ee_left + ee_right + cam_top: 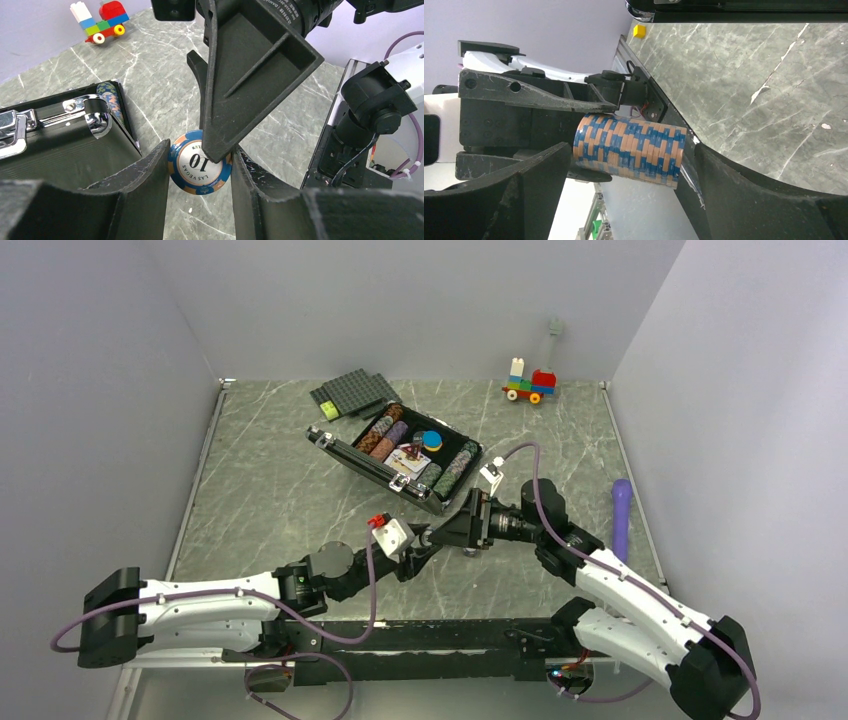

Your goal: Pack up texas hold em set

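Note:
The black briefcase (pixel 352 452) lies open mid-table, holding multicoloured chip rows (pixel 452 472), cards (pixel 407 453) and a blue disc (pixel 432 439). Its latched silver-trimmed front wall (pixel 60 145) fills the left of the left wrist view. In front of the case my left gripper (pixel 200 156) is shut across a stack of blue-and-orange chips (pixel 200 169), held above the table; the end chip reads "10 Las Vegas". My right gripper (pixel 631 156) stands open around the same stack (pixel 629 150), one finger at each end. One right finger (pixel 250 60) overlaps the end chip's face.
A colourful brick toy car (pixel 530 383) stands at the back right and dark studded baseplates (pixel 355 392) lie behind the case. A purple cylinder (pixel 621 515) rests near the right edge. A small yellow block (pixel 639 31) sits by the table rim.

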Motion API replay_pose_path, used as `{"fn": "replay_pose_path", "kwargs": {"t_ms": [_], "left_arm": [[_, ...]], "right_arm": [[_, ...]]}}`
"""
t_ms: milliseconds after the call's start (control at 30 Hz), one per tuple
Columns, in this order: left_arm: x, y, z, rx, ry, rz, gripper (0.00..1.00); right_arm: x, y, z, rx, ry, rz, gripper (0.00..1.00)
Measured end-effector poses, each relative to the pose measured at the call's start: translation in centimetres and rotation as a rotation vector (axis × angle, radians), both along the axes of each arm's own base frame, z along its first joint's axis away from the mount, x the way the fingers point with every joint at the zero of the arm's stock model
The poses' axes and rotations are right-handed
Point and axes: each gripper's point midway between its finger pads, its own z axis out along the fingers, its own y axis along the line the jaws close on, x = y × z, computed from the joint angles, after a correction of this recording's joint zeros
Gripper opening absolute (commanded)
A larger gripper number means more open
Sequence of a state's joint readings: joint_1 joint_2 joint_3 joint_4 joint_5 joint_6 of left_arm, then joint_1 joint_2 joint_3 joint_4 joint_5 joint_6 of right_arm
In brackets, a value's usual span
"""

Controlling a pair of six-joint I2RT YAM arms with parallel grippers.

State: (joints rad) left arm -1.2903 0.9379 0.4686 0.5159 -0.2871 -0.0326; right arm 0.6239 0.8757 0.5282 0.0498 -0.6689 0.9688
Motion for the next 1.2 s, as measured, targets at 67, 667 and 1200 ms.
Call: {"fn": "replay_pose_path", "kwargs": {"t_ms": [67, 667, 1200], "left_arm": [[0.0, -0.1, -0.1, 0.003, 0.001, -0.003, 0.0], [0.0, -0.3, -0.7, 0.026, -0.004, -0.008, 0.83], [4.3, 4.8, 4.2, 0.083, 0.076, 0.121, 1.0]], "right_arm": [[0.1, 0.1, 0.0, -0.003, -0.005, -0.004, 0.93], [0.8, -0.3, -0.4, -0.107, -0.052, -0.033, 0.0], [8.5, -8.5, -0.6, -0.414, -0.219, -0.341, 0.0]]}}
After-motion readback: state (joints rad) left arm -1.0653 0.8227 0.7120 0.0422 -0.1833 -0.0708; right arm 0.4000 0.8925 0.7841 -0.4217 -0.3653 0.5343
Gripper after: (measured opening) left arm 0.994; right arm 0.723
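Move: The chip roll, still gripped round its sides by the left fingers, lies practically at both hand points, with its two end faces between the right gripper's open fingers. From either hand, the open chip case has its middle some 35 cm straight ahead and about 18 cm below, and the last small chip stack stands on the table about 7 cm ahead, 9 cm to the right and 18 cm down. Hold the roll steady with the left while the right fingers close in and pinch it by its two ends. Then open the left gripper wide, lift it clear by about 4 cm and draw it away to the left and forward. Dip the right slightly, rolling the wrist, then carry the roll some 12 cm forward and to the right, nearer the case and speeding up, turning clockwise. ##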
